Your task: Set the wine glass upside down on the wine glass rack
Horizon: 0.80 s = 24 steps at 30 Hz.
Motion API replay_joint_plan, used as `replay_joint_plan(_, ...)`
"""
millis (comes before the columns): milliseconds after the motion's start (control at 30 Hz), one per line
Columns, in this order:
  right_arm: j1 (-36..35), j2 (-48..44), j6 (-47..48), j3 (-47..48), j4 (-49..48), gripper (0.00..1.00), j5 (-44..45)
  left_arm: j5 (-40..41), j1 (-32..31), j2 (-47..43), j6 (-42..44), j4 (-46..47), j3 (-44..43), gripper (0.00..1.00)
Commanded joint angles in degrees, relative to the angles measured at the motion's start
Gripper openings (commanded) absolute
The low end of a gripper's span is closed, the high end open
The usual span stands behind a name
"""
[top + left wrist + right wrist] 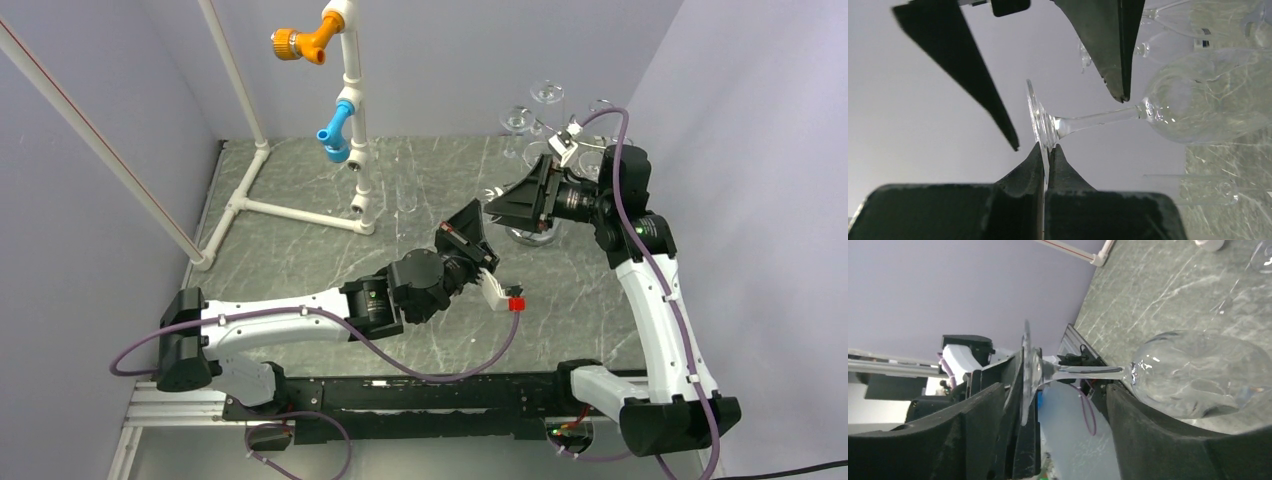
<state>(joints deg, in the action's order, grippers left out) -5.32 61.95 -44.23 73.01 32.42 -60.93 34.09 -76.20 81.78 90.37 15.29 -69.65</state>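
Observation:
The wine glass point(1198, 107) hangs upside down in the air, bowl toward the table. My left gripper point(1049, 148) is shut on the edge of its round foot point(1037, 117). My right gripper point(1055, 390) stands open around the stem point(1088, 372), one finger point(973, 415) beside the foot, the other finger point(1148, 430) beside the bowl point(1198, 375), neither pressing the stem. In the top view both grippers meet mid-table, the left gripper point(470, 238) facing the right gripper point(522, 203). The wine glass rack point(530, 238) stands just behind, its shiny base partly hidden by the right gripper.
Other glasses point(546, 95) hang on the rack's top arms. A white pipe frame point(350, 120) with orange and blue fittings stands at the back left. One more clear glass point(407, 197) stands on the marbled table point(300, 260) near the frame's foot.

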Motion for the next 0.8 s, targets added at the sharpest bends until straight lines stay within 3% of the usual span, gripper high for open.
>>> replay_joint_plan(0,-1.3,-0.1,-2.0,0.2,-1.1,0.60,3.0,2.8,-1.0,-0.5,2.1,7.6,-0.8,0.00)
replay_joint_plan(33,-1.4,0.0,-2.9,0.2,-2.0,0.49,2.9,2.9,-1.2,-0.5,2.1,7.7,-0.8,0.00)
replay_joint_plan(267,-1.4,0.5,-8.5,0.5,-10.0,0.08,1.1,3.5,-2.2,-1.4,1.0,7.5,-0.5,0.00)
replay_joint_plan(333,-1.5,0.9,-9.9,0.7,-12.1,0.01,0.1,3.8,-2.5,-2.0,-0.4,7.2,-0.4,0.00)
replay_joint_plan(367,-1.4,1.1,-10.8,0.8,-13.6,0.00,-0.7,4.1,-2.7,-2.4,-1.7,7.2,-0.4,0.07)
replay_joint_plan(400,-1.5,1.3,-11.9,1.1,-15.3,0.00,-1.3,4.6,-2.9,-3.1,-3.1,7.6,-0.1,0.21)
replay_joint_plan(533,-1.4,3.5,-17.4,4.9,-23.7,0.00,-3.6,3.9,-4.8,-8.9,-14.5,4.3,1.0,0.95)
replay_joint_plan(567,-1.4,4.2,-18.5,6.5,-25.4,0.00,-3.8,3.2,-5.5,-10.9,-18.7,1.8,0.5,0.99)
replay_joint_plan(767,-0.9,10.2,-26.2,16.0,-37.5,0.00,-5.9,-0.4,-6.8,-21.8,-48.8,-13.1,-6.6,0.99)
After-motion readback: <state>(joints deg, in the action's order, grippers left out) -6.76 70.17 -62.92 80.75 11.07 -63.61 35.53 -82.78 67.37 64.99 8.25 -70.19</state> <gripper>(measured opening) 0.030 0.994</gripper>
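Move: The upside-down wine glass hangs from my left hand, which still pinches its foot: the foot's middle is about 2 cm ahead and 2 cm right of that hand, level with it. From my open right hand it lies some 3 cm left and 1 cm ahead, also level. The rack's top stands roughly 18 cm ahead and 15 cm right of my right hand, and the nearest hung glass's foot about 12 cm ahead and 10 cm right, both some 5 cm lower. I take the glass over: my right hand creeps about 1 cm left and up as its fingers close and pinch the foot. Only then does my left hand open wide, let go and swing off back, left and up, some 9 cm in all, rolling and tipping about 30 degrees. Keeping its pinch, my right hand then lifts the glass about 6 cm and carries it 3 cm forward. ##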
